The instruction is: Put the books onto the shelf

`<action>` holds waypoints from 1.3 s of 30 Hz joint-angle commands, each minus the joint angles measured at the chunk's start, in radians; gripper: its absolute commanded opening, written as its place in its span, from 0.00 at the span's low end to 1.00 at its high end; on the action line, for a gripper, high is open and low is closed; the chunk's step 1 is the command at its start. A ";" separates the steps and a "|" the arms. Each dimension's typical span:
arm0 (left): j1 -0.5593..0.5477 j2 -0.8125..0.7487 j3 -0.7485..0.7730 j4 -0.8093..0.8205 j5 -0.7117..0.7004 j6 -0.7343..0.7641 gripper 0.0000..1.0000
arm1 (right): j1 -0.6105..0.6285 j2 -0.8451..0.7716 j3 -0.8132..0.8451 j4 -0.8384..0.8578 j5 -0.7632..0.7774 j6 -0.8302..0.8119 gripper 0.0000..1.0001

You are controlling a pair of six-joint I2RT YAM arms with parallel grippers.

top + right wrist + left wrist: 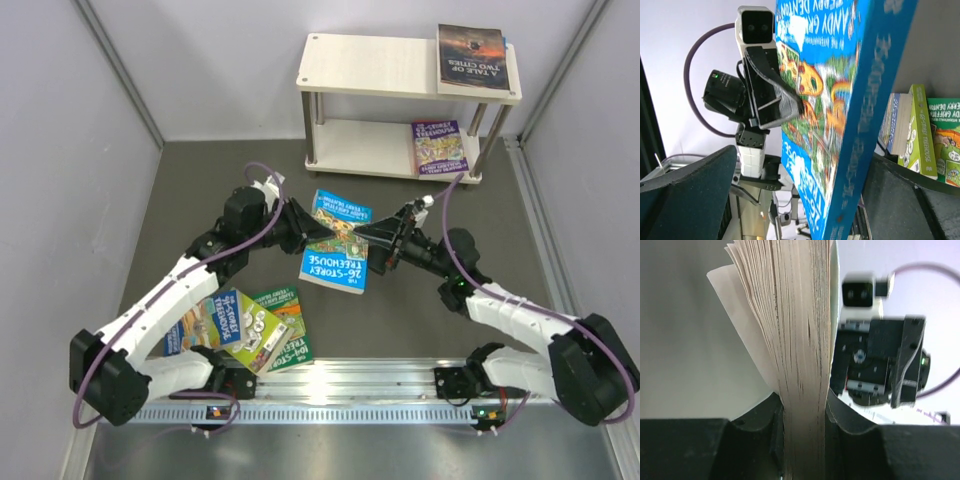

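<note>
A blue "26-Storey Treehouse" book (pixel 336 242) hangs above the table between both grippers. My left gripper (pixel 303 228) is shut on its page edge; in the left wrist view the pages (pixel 800 340) are pinched between the black fingers (pixel 755 435). My right gripper (pixel 385 240) is open around the book's spine (pixel 865 125), and its left finger (pixel 690 190) stands clear of the cover. The shelf (pixel 380 65) stands at the back, with a dark book (pixel 472 57) on its top board and a purple book (pixel 438 147) on the lower board. More books (pixel 250 325) lie at the front left.
The loose pile at the front left, green and blue covers (pixel 917 132), lies partly under my left arm (pixel 170 300). Grey walls close in both sides of the table. A metal rail (pixel 350 385) runs along the near edge.
</note>
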 commanded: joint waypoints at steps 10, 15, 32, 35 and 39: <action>0.023 0.086 0.243 -0.031 -0.221 0.018 0.00 | 0.074 -0.190 0.074 -0.136 0.238 0.028 0.91; 0.022 0.080 0.240 -0.060 -0.272 0.014 0.00 | 0.074 -0.162 0.169 -0.194 0.255 0.001 0.63; 0.023 0.010 0.295 -0.169 -0.305 0.135 0.74 | -0.014 -0.007 0.849 -0.858 0.162 -0.505 0.00; 0.025 -0.067 0.302 -0.266 -0.365 0.170 0.99 | -0.114 0.049 1.044 -0.960 0.099 -0.591 0.00; 0.028 -0.140 0.273 -0.368 -0.411 0.191 0.99 | -0.289 0.149 1.275 -1.017 0.005 -0.644 0.00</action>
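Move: The blue 26-Storey Treehouse book is held in the air by the left fingers, its middle some 4 cm to their right and about 1 cm back. From the open right hand the book's middle lies about 7 cm left and 2 cm ahead, level. Also from the right hand, the bare upper-shelf stretch is roughly 40 cm straight ahead, 8 cm higher; the purple book about 37 cm ahead, 20 cm right, 20 cm lower. The blue book changes hands: still pinched by its page edge in the left fingers, it is carried forward about 5 cm and slightly up while the right hand rises 3 cm and closes on the spine. The left fingers then open and that hand draws up, left and back; the right hand climbs faster, ending about 20 cm up and 9 cm forward, towards the shelf. ##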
